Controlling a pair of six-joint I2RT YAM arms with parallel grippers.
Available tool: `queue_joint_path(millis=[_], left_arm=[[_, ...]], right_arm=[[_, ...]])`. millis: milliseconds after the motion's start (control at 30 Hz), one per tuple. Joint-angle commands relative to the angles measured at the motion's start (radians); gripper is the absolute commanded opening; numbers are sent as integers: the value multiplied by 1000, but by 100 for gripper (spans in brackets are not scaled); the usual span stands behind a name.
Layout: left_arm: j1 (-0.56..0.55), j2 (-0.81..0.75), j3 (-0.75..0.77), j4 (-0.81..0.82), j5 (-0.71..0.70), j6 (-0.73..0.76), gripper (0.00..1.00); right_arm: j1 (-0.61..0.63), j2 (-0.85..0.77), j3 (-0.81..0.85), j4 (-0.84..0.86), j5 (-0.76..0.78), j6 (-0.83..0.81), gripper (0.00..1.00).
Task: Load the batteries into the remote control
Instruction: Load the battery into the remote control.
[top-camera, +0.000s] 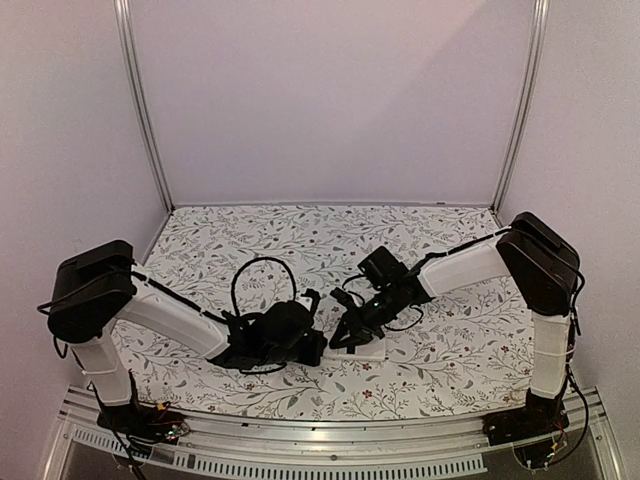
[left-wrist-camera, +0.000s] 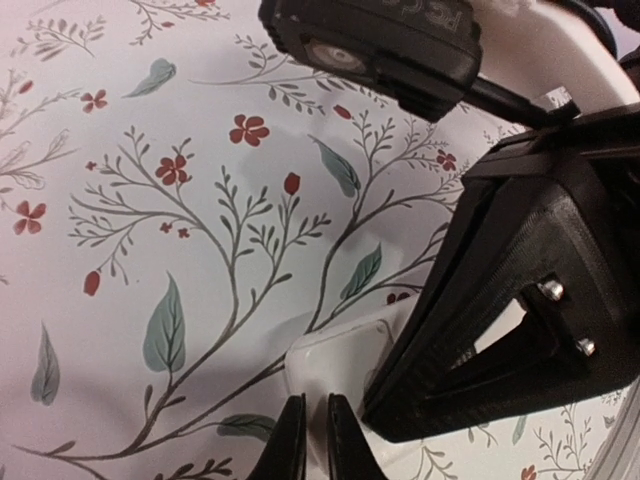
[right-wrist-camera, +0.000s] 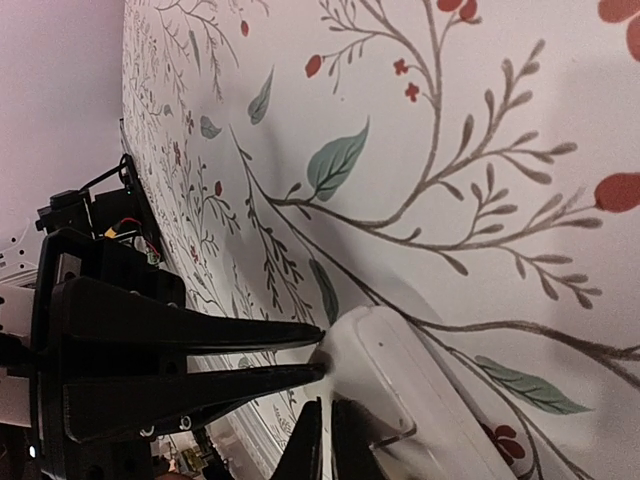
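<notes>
The white remote control (top-camera: 368, 350) lies on the flowered table between both arms, its plain white side up (right-wrist-camera: 400, 370). My left gripper (top-camera: 322, 345) comes in from the left, and its shut jaws (left-wrist-camera: 316, 440) press against the remote's rounded end (left-wrist-camera: 335, 365). In the right wrist view, the left fingers (right-wrist-camera: 250, 335) are shut, their tips resting against that end. My right gripper (right-wrist-camera: 325, 440) is shut, its tips pressed against the remote's side edge right next to the left fingers. No batteries show in any view.
The flowered tablecloth (top-camera: 300, 240) covers the whole table. Pale walls and metal posts (top-camera: 140, 100) enclose the back and sides. The right gripper's black body (left-wrist-camera: 520, 300) crowds the left wrist view. A metal rail (top-camera: 330, 440) runs along the near edge.
</notes>
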Motion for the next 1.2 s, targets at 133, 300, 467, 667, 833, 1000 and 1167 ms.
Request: queue_joint_path(millis=[133, 300, 467, 667, 833, 1000, 1167], left_arm=[[-55, 69, 51, -4, 64, -20, 5], [-56, 63, 46, -19, 64, -31, 7], [-56, 14, 30, -50, 17, -15, 15], [-50, -27, 44, -106, -30, 29, 20], [-45, -29, 55, -125, -33, 37, 22], [-44, -28, 54, -124, -41, 29, 29], [-44, -27, 51, -100, -23, 30, 31]], right_arm=[[4, -14, -32, -70, 49, -20, 5], [-13, -46, -38, -69, 46, -22, 5], [-26, -117, -42, -71, 41, -33, 10], [-65, -260, -67, -130, 71, -42, 21], [-104, -373, -151, -241, 152, -80, 30], [-142, -439, -243, -287, 202, -92, 36], [-145, -434, -292, -282, 208, -102, 38]])
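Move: The remote control lies face down, its middle about 7 cm to the left hand's right and 1 cm ahead; its battery cover, the near end, is some 2 cm to that hand's right, level with it. From the right hand, whose nearly shut fingers are at the cover, the remote's middle is roughly 5 cm to the right and 1 cm back. Both lie about 1 cm below the hands. Right hand lifts, arcs 11 cm right over the remote, opening, after left fingers nudge its cover end right. ##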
